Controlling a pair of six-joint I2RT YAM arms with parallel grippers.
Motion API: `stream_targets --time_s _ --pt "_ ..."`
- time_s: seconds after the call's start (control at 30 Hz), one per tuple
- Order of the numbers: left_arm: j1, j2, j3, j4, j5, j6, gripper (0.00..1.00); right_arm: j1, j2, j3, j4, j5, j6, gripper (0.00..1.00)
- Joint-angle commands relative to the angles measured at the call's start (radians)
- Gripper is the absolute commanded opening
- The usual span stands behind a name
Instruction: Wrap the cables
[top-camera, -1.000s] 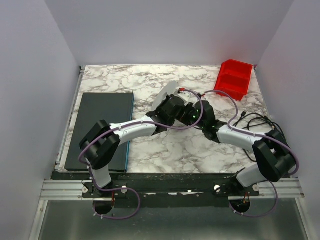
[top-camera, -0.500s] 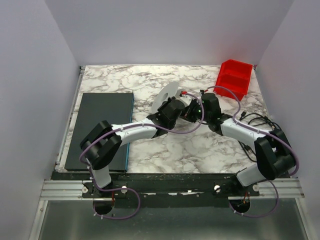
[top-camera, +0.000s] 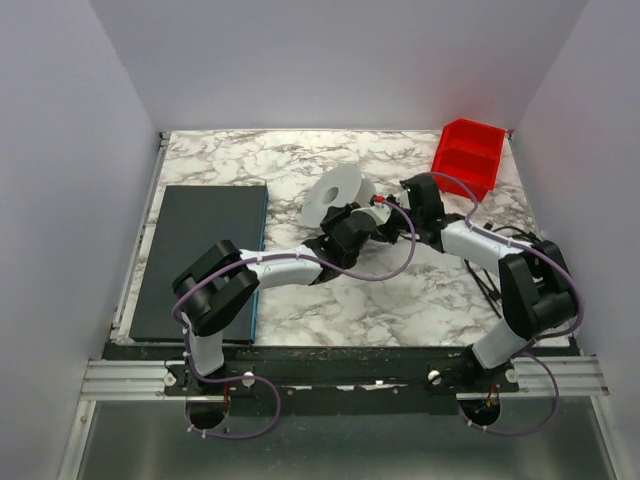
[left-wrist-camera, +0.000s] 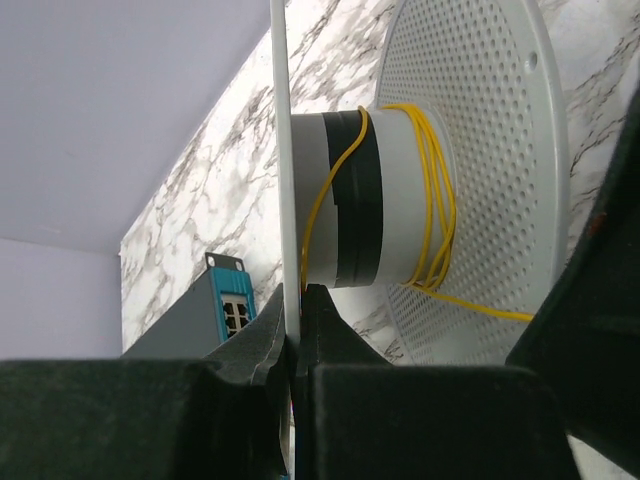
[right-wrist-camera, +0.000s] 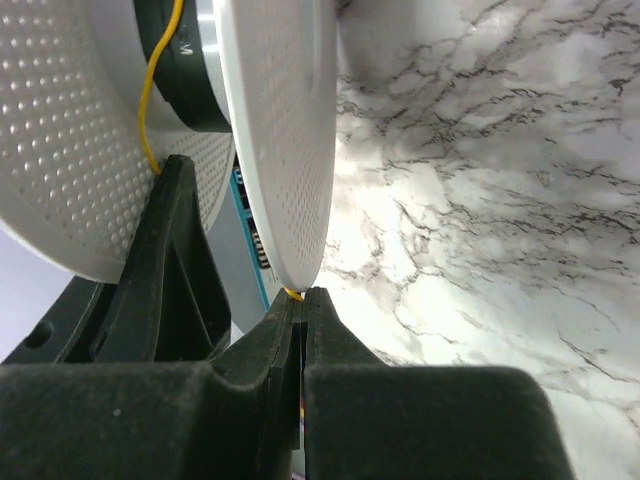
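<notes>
A white spool (top-camera: 335, 193) with perforated flanges stands tilted at the table's middle. Thin yellow cable (left-wrist-camera: 435, 190) is wound in several turns round its grey hub (left-wrist-camera: 400, 200), which has a black tape band. My left gripper (left-wrist-camera: 297, 295) is shut on the edge of the near flange (left-wrist-camera: 279, 150); from above it (top-camera: 355, 222) sits just in front of the spool. My right gripper (right-wrist-camera: 300, 297) is shut on a short bit of the yellow cable (right-wrist-camera: 293, 294) right under the rim of a flange (right-wrist-camera: 280, 130). From above, the right gripper (top-camera: 385, 205) is at the spool's right side.
A red bin (top-camera: 467, 158) sits at the back right corner. A dark flat network switch (top-camera: 205, 255) with a blue edge lies on the left. Thicker black cords (top-camera: 505, 240) lie by the right arm. Purple hoses loop over both arms.
The right gripper has turned a little and moved slightly, staying at the spool's right side. The left arm and spool shifted slightly; both grippers stayed shut.
</notes>
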Motion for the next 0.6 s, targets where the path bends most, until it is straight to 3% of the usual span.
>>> stream_targets --time_s 0.0,0.3,0.57 --pt "-0.056 0.052 -0.054 -0.08 -0.002 0.053 0.0 -0.065 0.054 0.083 0.004 0.046 -0.02 0.01" --pt "-0.126 0.122 -0.023 -0.12 -0.02 0.087 0.0 -0.117 0.179 0.078 0.003 -0.007 -0.043 0.01" --pt "-0.151 0.18 0.036 -0.272 0.01 -0.005 0.0 -0.126 0.261 0.032 0.081 -0.023 -0.039 0.01"
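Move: The left gripper already holds the near rim of the spool's left flange; the spool's middle lies about 6 cm ahead of it, 4 cm to its right and 2 cm lower. For the right gripper, which already has the yellow cable, that middle is some 8 cm ahead and 4 cm to the left, about level. The red bin stands roughly 17 cm ahead of the right gripper, 25 cm to its right and 10 cm below. Draw the right gripper down about 6 cm, close by the rim of the spool's right flange, drifting slightly right and tipping its fingers further down while they keep the yellow cable pinched. Meanwhile lower the left gripper some 4 cm, easing it back and right, and roll it about 15 degrees, left side up, without loosening its hold on the left flange. ##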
